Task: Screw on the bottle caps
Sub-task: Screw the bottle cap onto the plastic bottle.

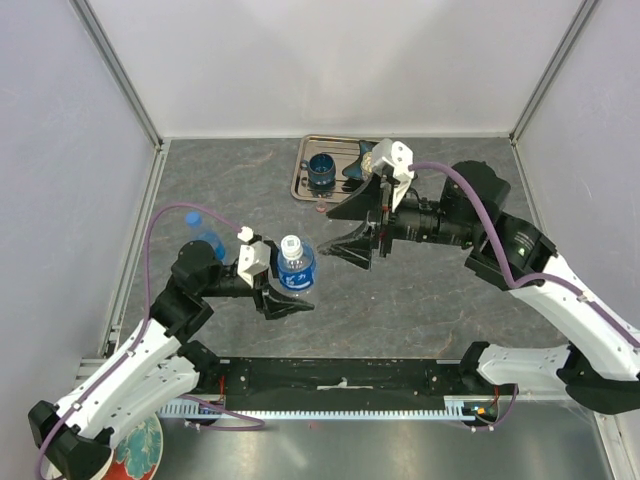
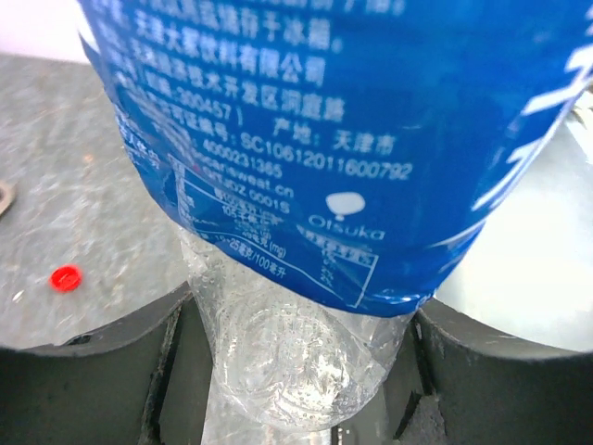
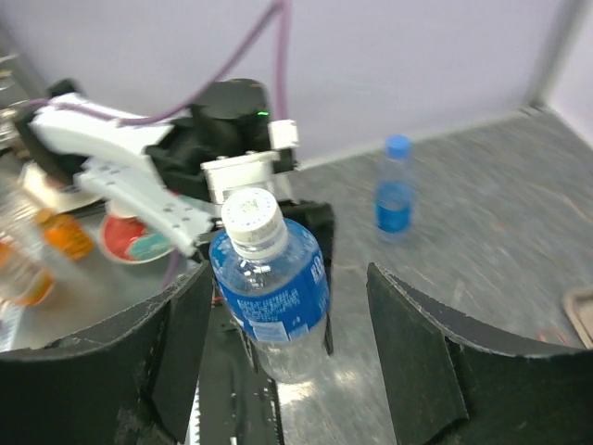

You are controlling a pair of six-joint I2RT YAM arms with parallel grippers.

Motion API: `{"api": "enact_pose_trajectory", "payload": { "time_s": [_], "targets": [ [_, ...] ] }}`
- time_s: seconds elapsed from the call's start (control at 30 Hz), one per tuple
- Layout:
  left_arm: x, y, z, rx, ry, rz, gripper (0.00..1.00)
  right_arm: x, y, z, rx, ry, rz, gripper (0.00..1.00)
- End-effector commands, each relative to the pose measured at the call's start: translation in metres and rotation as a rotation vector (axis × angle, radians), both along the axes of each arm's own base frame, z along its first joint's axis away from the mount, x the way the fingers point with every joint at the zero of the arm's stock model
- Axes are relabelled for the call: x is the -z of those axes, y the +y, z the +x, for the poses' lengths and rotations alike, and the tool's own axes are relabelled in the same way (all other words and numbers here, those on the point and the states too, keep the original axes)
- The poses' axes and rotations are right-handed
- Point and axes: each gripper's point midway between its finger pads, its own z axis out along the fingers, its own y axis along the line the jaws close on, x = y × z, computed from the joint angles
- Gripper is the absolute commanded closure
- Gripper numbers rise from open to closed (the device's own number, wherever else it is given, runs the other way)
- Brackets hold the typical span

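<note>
A clear bottle (image 1: 297, 270) with a blue label and a white cap (image 1: 290, 244) on its neck is held upright above the table. My left gripper (image 1: 288, 284) is shut on its lower body. The left wrist view shows that bottle (image 2: 306, 167) filling the frame between the dark fingers (image 2: 93, 380). My right gripper (image 1: 330, 233) stands open just right of the bottle, jaws apart, touching nothing. From the right wrist, the white cap (image 3: 251, 214) and bottle (image 3: 274, 297) sit ahead between the spread fingers (image 3: 408, 352). A second bottle (image 1: 206, 238) with a blue cap stands at the left. A red cap (image 2: 65, 277) lies loose on the table.
A metal tray (image 1: 304, 182) at the back holds a dark blue cup (image 1: 322, 171) and a dark blue object (image 1: 364, 160). The red cap (image 1: 320, 210) lies just in front of the tray. Grey walls close the sides and back.
</note>
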Motion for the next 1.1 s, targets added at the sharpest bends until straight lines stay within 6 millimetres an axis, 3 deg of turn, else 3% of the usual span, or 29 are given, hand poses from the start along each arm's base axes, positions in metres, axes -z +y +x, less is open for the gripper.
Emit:
{"api": "enact_pose_trajectory", "payload": {
  "time_s": [0.0, 0.2, 0.37, 0.67, 1.07],
  "targets": [
    [-0.03, 0.001, -0.048, 0.27, -0.062, -0.041, 0.98, -0.02, 0.018, -0.05, -0.402, -0.069, 0.069, 0.24],
    [-0.03, 0.004, -0.071, 0.395, -0.067, -0.036, 0.98, -0.036, 0.024, -0.062, -0.54, -0.081, 0.14, 0.23],
    [-0.025, 0.003, -0.073, 0.409, -0.054, -0.027, 0.98, -0.048, 0.024, -0.073, -0.633, -0.076, 0.189, 0.23],
    [-0.024, -0.002, -0.064, 0.369, -0.047, -0.022, 0.98, -0.034, 0.044, -0.062, -0.678, -0.013, 0.169, 0.23],
    [-0.025, -0.006, -0.054, 0.314, -0.02, -0.02, 0.98, -0.026, 0.044, -0.068, -0.736, 0.008, 0.174, 0.3]
  ]
}}
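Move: The white cap, already on the bottle the left hand holds, is about 7 cm to the right hand's left, 2 cm back and 4 cm below. That bottle's middle is 9 cm beneath the cap. From the left hand, the cap is some 14 cm above, 1 cm ahead and level sideways. The blue-capped bottle stands roughly 30 cm left, 15 cm ahead and 35 cm below the right hand. Left draws its bottle back about 6 cm; open right follows, going leftward too, towards the cap, turning counter-clockwise. ##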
